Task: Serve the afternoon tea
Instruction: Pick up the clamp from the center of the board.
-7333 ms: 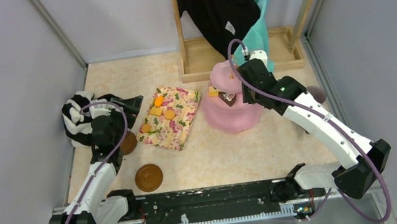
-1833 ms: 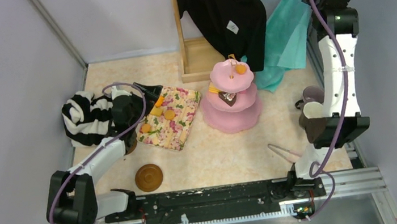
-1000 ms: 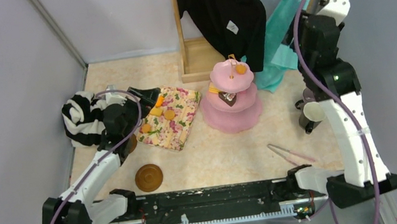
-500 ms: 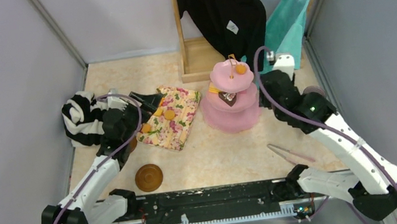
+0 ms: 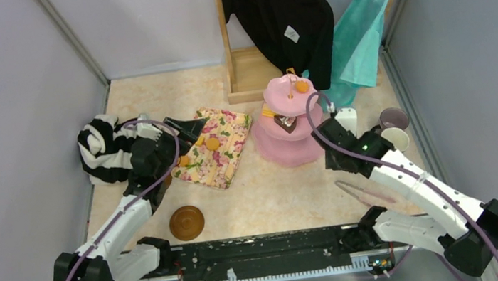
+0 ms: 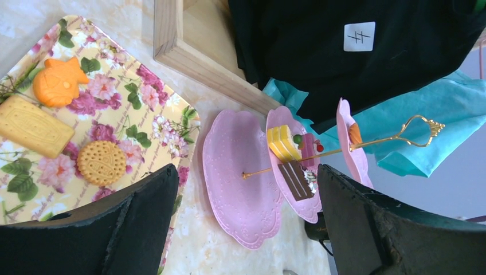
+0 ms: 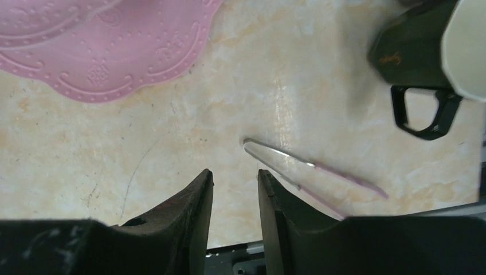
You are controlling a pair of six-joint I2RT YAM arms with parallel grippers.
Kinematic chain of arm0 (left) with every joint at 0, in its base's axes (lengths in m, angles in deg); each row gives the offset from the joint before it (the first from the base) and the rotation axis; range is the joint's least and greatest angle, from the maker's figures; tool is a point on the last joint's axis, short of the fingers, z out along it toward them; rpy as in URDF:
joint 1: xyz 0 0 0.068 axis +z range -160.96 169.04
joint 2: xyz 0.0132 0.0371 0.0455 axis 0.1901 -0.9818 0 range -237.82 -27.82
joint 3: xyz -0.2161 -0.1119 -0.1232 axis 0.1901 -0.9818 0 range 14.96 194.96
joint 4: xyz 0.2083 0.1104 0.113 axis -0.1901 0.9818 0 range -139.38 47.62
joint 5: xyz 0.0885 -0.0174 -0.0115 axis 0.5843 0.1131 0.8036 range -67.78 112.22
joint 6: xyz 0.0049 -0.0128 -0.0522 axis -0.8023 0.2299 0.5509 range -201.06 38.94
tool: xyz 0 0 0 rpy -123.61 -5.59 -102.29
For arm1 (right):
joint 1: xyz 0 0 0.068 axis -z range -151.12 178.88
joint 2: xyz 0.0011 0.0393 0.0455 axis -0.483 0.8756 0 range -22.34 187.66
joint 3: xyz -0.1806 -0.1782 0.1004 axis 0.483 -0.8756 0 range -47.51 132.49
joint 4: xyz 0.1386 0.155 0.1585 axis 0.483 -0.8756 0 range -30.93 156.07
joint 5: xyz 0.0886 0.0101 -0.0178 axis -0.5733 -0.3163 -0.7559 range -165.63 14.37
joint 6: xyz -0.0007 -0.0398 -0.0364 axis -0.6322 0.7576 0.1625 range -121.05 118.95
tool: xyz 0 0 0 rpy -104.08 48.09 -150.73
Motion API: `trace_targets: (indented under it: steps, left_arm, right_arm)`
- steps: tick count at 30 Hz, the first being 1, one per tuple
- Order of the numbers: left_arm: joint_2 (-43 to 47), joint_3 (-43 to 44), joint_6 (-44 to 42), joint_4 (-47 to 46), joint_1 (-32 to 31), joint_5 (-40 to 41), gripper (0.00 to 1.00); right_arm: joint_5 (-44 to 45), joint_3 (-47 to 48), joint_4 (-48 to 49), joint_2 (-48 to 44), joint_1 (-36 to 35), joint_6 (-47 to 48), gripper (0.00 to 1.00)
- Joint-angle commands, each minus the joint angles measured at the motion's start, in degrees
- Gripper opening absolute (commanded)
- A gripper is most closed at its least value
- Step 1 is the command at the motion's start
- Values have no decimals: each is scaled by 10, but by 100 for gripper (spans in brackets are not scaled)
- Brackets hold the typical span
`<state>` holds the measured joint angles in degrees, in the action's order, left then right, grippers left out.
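Note:
The pink three-tier cake stand (image 5: pixel 293 126) holds a yellow cake (image 6: pixel 283 142), a brown cake (image 6: pixel 296 180) and an orange pastry (image 5: pixel 302 86). More pastries lie on the floral cloth (image 5: pixel 219 151): an orange fish (image 6: pixel 57 86), a yellow bar (image 6: pixel 31 126) and a round biscuit (image 6: pixel 101 162). My left gripper (image 5: pixel 187 129) (image 6: pixel 246 170) hovers open over the cloth's far left corner, empty. My right gripper (image 5: pixel 333 162) (image 7: pixel 235 175) hangs low just right of the stand, jaws narrowly apart with nothing between. Pink-tipped tongs (image 7: pixel 312 169) (image 5: pixel 363 191) lie beside its fingers.
A lilac mug (image 5: pixel 394 118) and a cream-lined dark mug (image 5: pixel 396 139) (image 7: pixel 412 54) stand at the right wall. One brown saucer (image 5: pixel 186 223) sits near the front rail; another (image 5: pixel 162 180) peeks out under my left arm. A striped garment (image 5: pixel 100 150) lies left. Clothes hang on a wooden rack (image 5: pixel 252 75).
My right arm swung down from high by the teal garment to low over the table between stand and tongs, its jaws opening slightly. The left arm moved a short way sideways.

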<state>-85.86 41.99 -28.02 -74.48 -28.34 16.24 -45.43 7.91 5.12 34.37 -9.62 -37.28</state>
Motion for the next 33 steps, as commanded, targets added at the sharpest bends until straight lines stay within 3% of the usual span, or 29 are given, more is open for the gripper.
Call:
trace_targets:
  steps: [1,12,19,26,33]
  left_arm:
    - [-2,-10,3,-35,-4,-7,95]
    - [22,-16,12,-46,-3,-12,95]
    - [27,-19,11,-52,-4,-5,95]
    - [4,-23,17,-74,-4,-15,95]
    - [-2,-24,19,-82,-4,-16,95]
  right_arm:
    - [-43,-70,40,-49,-4,-99,35]
    - [-63,-164,89,-102,-4,-260,35]
    - [-4,-208,100,-123,-4,-458,33]
    - [78,-160,18,-83,-3,-576,30]
    - [93,-145,-43,-63,-3,-657,31]
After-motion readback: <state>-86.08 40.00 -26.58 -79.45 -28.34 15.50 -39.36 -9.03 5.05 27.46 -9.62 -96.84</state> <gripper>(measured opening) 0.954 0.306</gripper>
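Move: The clamp lies open on the table, its tip almost straight under the right hand; its middle is about 8 cm to the right, 5 cm back and some 12 cm below. The cake stand is roughly 12 cm ahead and 11 cm to the left, and the black mug about 6 cm ahead, 16 cm to the right and 8 cm down. From the left hand, the clamp's middle is some 43 cm right, 17 cm back and 17 cm below. Lower the right gripper towards the clamp by about 8 cm, drawing back a little as it sinks, then let it rise again slightly while easing right towards the handles. Meanwhile turn the wrist nearly 50 degrees clockwise, rolling its left side up. Leave the fingers part-open and clear of the clamp. ##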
